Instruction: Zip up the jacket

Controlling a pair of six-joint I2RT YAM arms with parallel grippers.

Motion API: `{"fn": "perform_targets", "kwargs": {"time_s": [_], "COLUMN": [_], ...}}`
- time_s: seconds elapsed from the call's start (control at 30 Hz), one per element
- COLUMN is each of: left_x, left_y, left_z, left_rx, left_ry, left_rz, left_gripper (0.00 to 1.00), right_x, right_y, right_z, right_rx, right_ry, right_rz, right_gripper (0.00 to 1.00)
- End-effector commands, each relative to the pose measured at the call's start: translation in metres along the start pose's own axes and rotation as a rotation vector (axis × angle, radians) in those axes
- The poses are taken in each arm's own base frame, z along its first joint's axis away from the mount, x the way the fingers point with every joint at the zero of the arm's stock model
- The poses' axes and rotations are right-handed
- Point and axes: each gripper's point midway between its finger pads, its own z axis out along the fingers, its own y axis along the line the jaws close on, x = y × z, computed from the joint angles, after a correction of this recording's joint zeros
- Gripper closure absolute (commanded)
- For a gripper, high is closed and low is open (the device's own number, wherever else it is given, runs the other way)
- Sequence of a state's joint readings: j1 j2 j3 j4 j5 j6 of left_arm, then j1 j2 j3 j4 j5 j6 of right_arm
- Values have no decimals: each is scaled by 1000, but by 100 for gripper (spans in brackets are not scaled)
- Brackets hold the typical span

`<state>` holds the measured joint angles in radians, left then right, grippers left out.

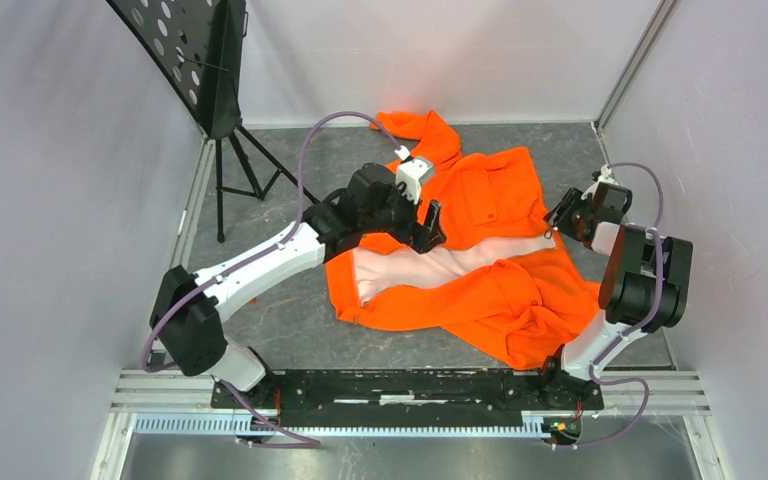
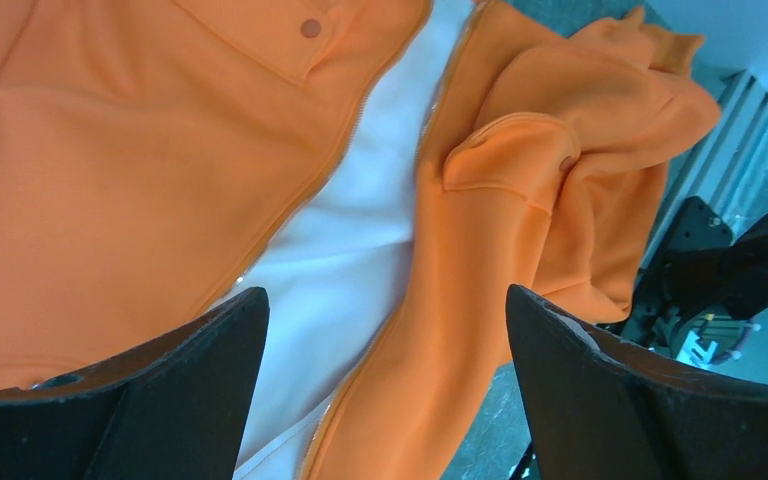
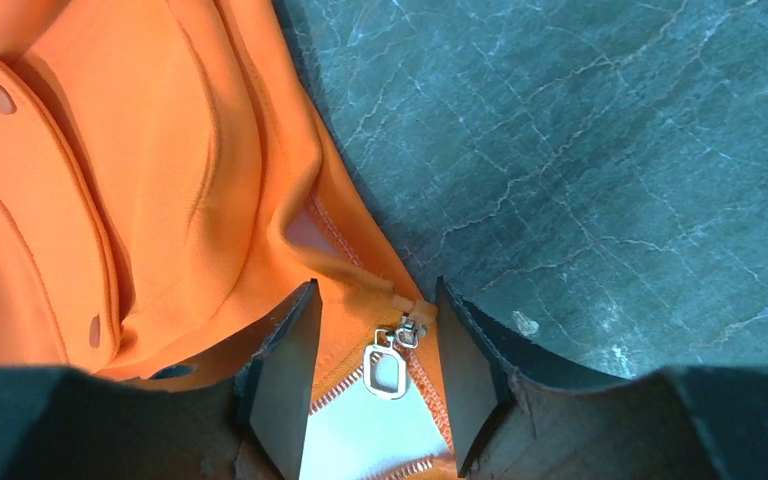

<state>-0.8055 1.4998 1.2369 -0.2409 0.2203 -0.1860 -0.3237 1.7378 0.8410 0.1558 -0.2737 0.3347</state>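
Note:
The orange jacket [image 1: 480, 200] lies spread on the dark table, its front open in a long wedge that shows the pale lining [image 1: 430, 268]. My left gripper [image 1: 430, 228] hovers open over the wide end of the opening. In the left wrist view it [image 2: 385, 310] has lining [image 2: 360, 230] and orange fabric [image 2: 110, 150] below it and holds nothing. My right gripper [image 1: 560, 225] is at the jacket's right edge. In the right wrist view it [image 3: 375, 300] is open, its fingers on either side of the silver zipper pull [image 3: 388, 370], at the end of one zipper row, without touching it.
A black perforated panel on a tripod [image 1: 210, 60] stands at the back left. Grey walls close in both sides and the back. The black base rail [image 1: 410, 385] runs along the near edge. Bare dark table [image 1: 290, 320] lies left of the jacket.

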Motion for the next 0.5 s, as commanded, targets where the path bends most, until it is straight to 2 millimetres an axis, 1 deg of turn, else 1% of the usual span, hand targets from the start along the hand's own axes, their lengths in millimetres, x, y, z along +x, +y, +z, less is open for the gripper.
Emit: {"fn": "perform_targets", "kwargs": {"time_s": [0.0,0.1,0.17,0.27,0.33,0.4,0.43,0.47], "left_x": [-21,-25,-28,-32,-37,-45,-48,-53], "left_y": [-23,-28,-31,-35,-38,-41,-43,-45], "left_z": [6,9,10,13,18,26,31,35], "left_rx": [96,117,135,155,178,204,219,234], "left_ry": [-21,-22,-31,-44,-60,-80,-85,-99], "left_rz": [-77,-108,-126,-139,-139,-140,-141,-142], "left_gripper": [7,9,9,9,9,8,8,8], "right_x": [-22,-23,-24,-23,-23,-25,-21,-20], "right_y": [10,13,18,27,39,57,66,77], "right_z": [-2,-4,-7,-13,-19,-27,-31,-36], "right_rx": [-39,-53,-69,-83,-110,-145,-144,-148], "right_ry": [-66,-70,-78,-67,-62,-58,-42,-35], "right_rz": [-26,-25,-19,-18,-15,-33,-55,-94], "right_gripper": [53,65,69,79,84,93,96,97]}}
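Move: Right between the right hand's half-open fingertips, about 1 cm below the hand point, sits the bottom end of the jacket's zipper with its slider and pull. The pocket flap lies some 15 cm to the left and 7 cm ahead of this hand; the middle of the white lining strip is about 21 cm left and 7 cm back. From the left hand the zipper end lies roughly 25 cm right, 10 cm ahead and 17 cm below. Closing almost fully from half open, the right fingers pinch the jacket's orange edge at the zipper's bottom end, the hand nearly still at first; then it lifts about 3 cm and drifts some 2 cm left, keeping the pinch. The left hand, open and empty above the jacket, travels about 3.5 cm right towards the zipper end. ##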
